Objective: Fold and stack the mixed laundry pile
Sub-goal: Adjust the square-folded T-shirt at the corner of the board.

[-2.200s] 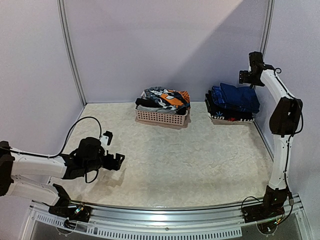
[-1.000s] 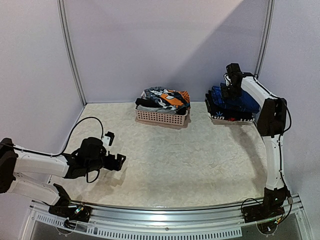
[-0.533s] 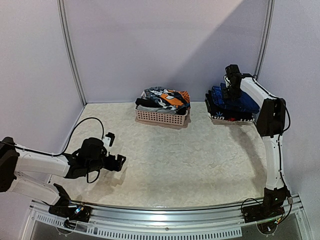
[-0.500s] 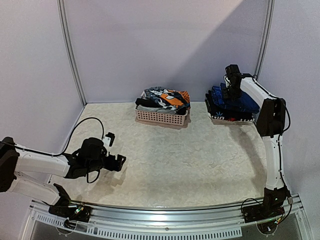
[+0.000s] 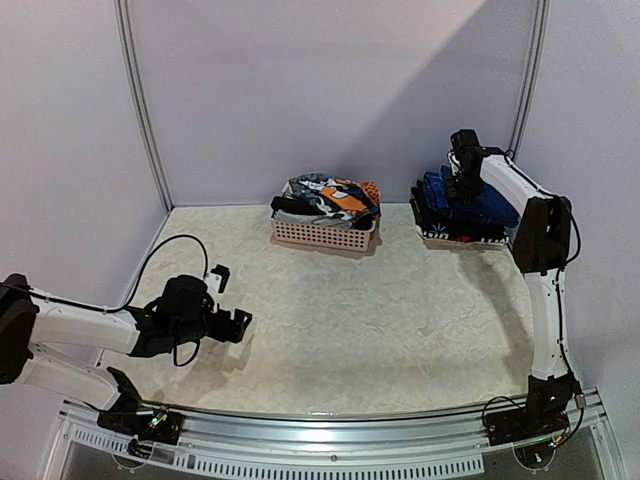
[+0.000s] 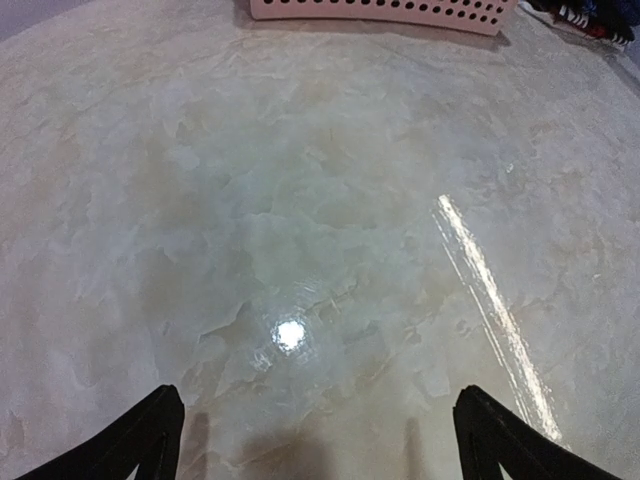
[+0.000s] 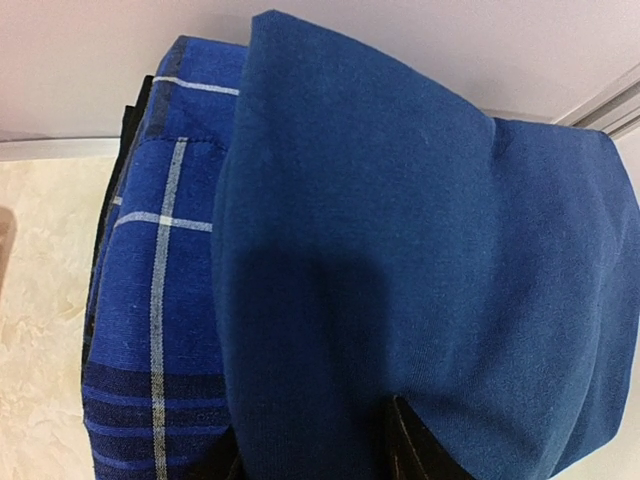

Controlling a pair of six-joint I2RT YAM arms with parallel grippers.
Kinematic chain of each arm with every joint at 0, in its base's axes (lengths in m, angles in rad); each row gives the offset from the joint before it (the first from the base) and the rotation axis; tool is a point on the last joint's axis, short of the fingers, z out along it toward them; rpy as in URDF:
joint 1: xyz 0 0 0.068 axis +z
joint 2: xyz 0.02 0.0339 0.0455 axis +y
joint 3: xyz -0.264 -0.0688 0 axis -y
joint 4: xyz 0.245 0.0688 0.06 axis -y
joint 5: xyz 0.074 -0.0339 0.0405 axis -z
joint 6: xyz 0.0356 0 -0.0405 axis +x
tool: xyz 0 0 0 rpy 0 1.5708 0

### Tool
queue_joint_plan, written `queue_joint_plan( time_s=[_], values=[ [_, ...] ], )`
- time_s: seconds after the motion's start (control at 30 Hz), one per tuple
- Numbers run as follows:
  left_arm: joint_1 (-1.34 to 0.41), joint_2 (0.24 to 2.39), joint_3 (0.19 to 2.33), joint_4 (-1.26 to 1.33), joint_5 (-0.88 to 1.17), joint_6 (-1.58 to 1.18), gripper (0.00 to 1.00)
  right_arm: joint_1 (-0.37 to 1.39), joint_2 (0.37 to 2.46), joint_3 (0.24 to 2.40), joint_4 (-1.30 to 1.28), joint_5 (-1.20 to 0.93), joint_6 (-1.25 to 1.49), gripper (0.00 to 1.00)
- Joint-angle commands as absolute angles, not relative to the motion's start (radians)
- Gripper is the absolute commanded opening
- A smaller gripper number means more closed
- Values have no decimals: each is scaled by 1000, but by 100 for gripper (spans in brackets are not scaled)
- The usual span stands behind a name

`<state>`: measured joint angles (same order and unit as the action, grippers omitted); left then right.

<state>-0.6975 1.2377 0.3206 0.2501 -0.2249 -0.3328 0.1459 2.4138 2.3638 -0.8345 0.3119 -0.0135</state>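
Observation:
The mixed laundry pile (image 5: 327,197), orange, blue, black and white, fills the pink basket (image 5: 322,235) at the back. A stack of folded garments (image 5: 466,213) lies at the back right. My right gripper (image 5: 462,180) rests on top of it. In the right wrist view a plain blue garment (image 7: 400,230) lies over a blue plaid one (image 7: 150,300). A ridge of the plain blue cloth fills the narrow gap of my right gripper (image 7: 310,455) between both black fingers (image 7: 415,450). My left gripper (image 5: 238,325) hovers open and empty over bare table (image 6: 318,400).
The pink basket (image 6: 380,10) and the edge of the folded stack (image 6: 590,15) show at the top of the left wrist view. Lilac walls close in the back and both sides. A metal rail (image 5: 330,430) runs along the near edge.
The right arm swung down from beside the right wall onto the folded stack, and its jaws have narrowed on the blue cloth. The left arm has hardly moved.

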Motion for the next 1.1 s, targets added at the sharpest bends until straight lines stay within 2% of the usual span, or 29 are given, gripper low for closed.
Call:
queue_joint_plan(
  time_s=[0.0, 0.37, 0.5, 0.63, 1.07],
  values=[
    [-704, 1253, 336, 273, -229, -323, 96, 149, 2451, 2366, -853, 325, -24, 39],
    [-704, 1252, 339, 266, -232, -321, 96, 150, 2452, 2368, -840, 314, -27, 47],
    [-704, 1254, 340, 265, -230, -321, 96, 150, 2459, 2395, -840, 305, -31, 57],
    [-704, 1259, 345, 268, -230, -321, 96, 155, 2465, 2412, -825, 289, -29, 61],
    [-704, 1276, 347, 279, -229, -318, 95, 183, 2500, 2422, -756, 358, -73, 59]
  ],
)
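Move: The square-folded T-shirt lies on top of the stack with its middle about 5 cm ahead of the right hand, 7 cm to its right and 2 cm below; its near left edge bulges between the fingers. The plaid shirt beneath is centred some 4 cm ahead, 3 cm right and 5 cm below. The basket stands roughly 29 cm left, 2 cm back and 7 cm lower. From the left hand, the T-shirt is about 38 cm forward, 48 cm right and 8 cm above. Around the T-shirt's near left edge the right hand's fingers, already partly open, spread further apart, from under half open to a bit over half. The hand holds its place at first, then shifts about 1.5 cm forward and left at almost the same height, its wrist barely turning and the fingers still astride the cloth. ##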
